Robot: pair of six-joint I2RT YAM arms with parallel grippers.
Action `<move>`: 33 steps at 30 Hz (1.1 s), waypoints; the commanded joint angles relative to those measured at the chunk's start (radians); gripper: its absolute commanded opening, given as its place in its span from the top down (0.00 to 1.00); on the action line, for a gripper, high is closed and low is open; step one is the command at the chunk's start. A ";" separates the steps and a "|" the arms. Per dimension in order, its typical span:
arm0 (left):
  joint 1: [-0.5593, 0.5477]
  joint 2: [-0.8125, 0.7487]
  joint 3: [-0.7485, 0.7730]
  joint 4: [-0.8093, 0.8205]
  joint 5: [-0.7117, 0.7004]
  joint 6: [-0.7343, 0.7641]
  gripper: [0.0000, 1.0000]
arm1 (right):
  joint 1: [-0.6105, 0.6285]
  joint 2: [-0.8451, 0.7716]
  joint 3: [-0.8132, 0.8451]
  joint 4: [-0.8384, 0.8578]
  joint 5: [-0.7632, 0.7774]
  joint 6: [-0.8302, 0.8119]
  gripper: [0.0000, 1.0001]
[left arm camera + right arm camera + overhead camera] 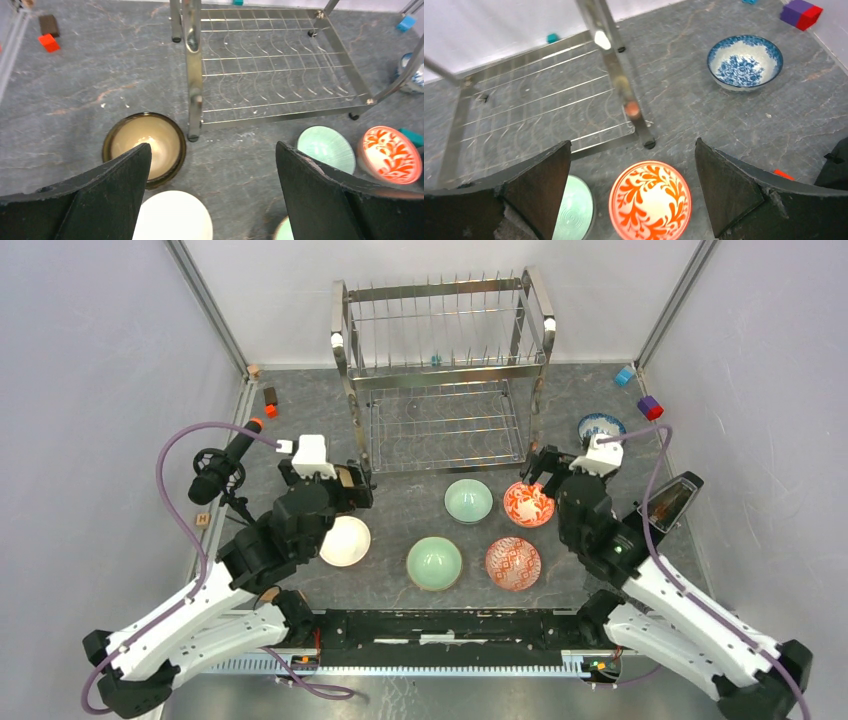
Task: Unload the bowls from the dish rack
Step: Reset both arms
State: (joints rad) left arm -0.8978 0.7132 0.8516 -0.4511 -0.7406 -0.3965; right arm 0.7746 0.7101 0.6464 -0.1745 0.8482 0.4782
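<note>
The steel dish rack (440, 370) (280, 75) (539, 100) stands at the back with no bowls in it. Several bowls sit on the table in front of it: white (345, 541) (172, 220), two pale green (468, 501) (434, 563), and two red-orange (527, 504) (513, 563), with a blue-and-white (601, 427) (745, 61) one to the right of the rack. My left gripper (350, 485) (212, 145) hovers open by the rack's front left leg, beside the dark brown bowl (145, 145). My right gripper (535, 472) (633, 142) hangs open over a red-orange bowl (650, 200), holding nothing.
A black microphone (225, 465) on a stand sits at the left edge. Small toy blocks lie at the back left (270, 400) and back right (624, 375) (650, 407). A dark device (672, 502) stands by the right wall. Grey walls close in both sides.
</note>
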 commanded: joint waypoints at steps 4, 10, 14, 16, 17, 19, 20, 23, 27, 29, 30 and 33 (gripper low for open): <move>0.015 -0.093 -0.083 0.145 -0.056 0.187 0.00 | -0.170 0.066 -0.100 0.309 -0.322 0.034 0.02; 0.128 0.225 0.117 0.043 0.062 0.095 0.00 | -0.170 -0.039 -0.209 0.321 -0.455 0.015 0.02; 0.246 0.368 0.178 0.020 0.154 -0.005 0.02 | -0.169 -0.131 -0.255 0.246 -0.460 0.001 0.02; 0.271 0.415 0.169 0.036 0.164 -0.022 0.05 | -0.169 -0.178 -0.277 0.221 -0.461 -0.006 0.02; 0.287 0.435 0.162 0.049 0.174 -0.028 0.07 | -0.169 -0.199 -0.287 0.217 -0.463 -0.010 0.02; 0.327 0.480 0.157 0.058 0.210 -0.055 0.11 | -0.169 -0.233 -0.304 0.211 -0.473 -0.015 0.03; 0.343 0.496 0.152 0.069 0.230 -0.060 0.14 | -0.169 -0.244 -0.311 0.211 -0.481 -0.018 0.03; 0.380 0.528 0.141 0.117 0.251 -0.054 0.25 | -0.169 -0.276 -0.326 0.211 -0.511 -0.015 0.03; 0.393 0.579 0.144 0.188 0.271 -0.023 0.44 | -0.169 -0.304 -0.334 0.208 -0.531 -0.009 0.03; 0.394 0.611 0.158 0.202 0.276 -0.013 0.47 | -0.170 -0.317 -0.330 0.200 -0.535 -0.013 0.03; 0.395 0.627 0.163 0.211 0.277 -0.008 0.48 | -0.170 -0.322 -0.325 0.193 -0.537 -0.018 0.03; 0.395 0.661 0.166 0.249 0.282 0.007 0.52 | -0.169 -0.338 -0.311 0.177 -0.539 -0.030 0.03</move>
State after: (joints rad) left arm -0.5060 1.3357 0.9863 -0.2981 -0.4828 -0.4088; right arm 0.6075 0.3943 0.3164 0.0177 0.3302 0.4740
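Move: The dish rack's near-left leg stands some 16 cm straight ahead of my left hand; the stretch of it I make for is about 12 cm lower. The brown bowl sits about 13 cm ahead and 9 cm left of this hand, the white bowl about level with it and 8 cm left, both roughly 25 cm down. From my right hand that leg is about 45 cm left and 12 cm ahead; the red flower bowl is about 4 cm ahead, 4 cm left and 21 cm below. My left hand, wide open, reaches about 12 cm forward and 11 cm down to the rack's near-left leg, passing to the right of the brown bowl, tipping down some 20 degrees and half closing with the leg lined up between its fingertips. My empty right hand noses forward briefly, then sinks and draws back from the rack, still open, turning counter-clockwise. ##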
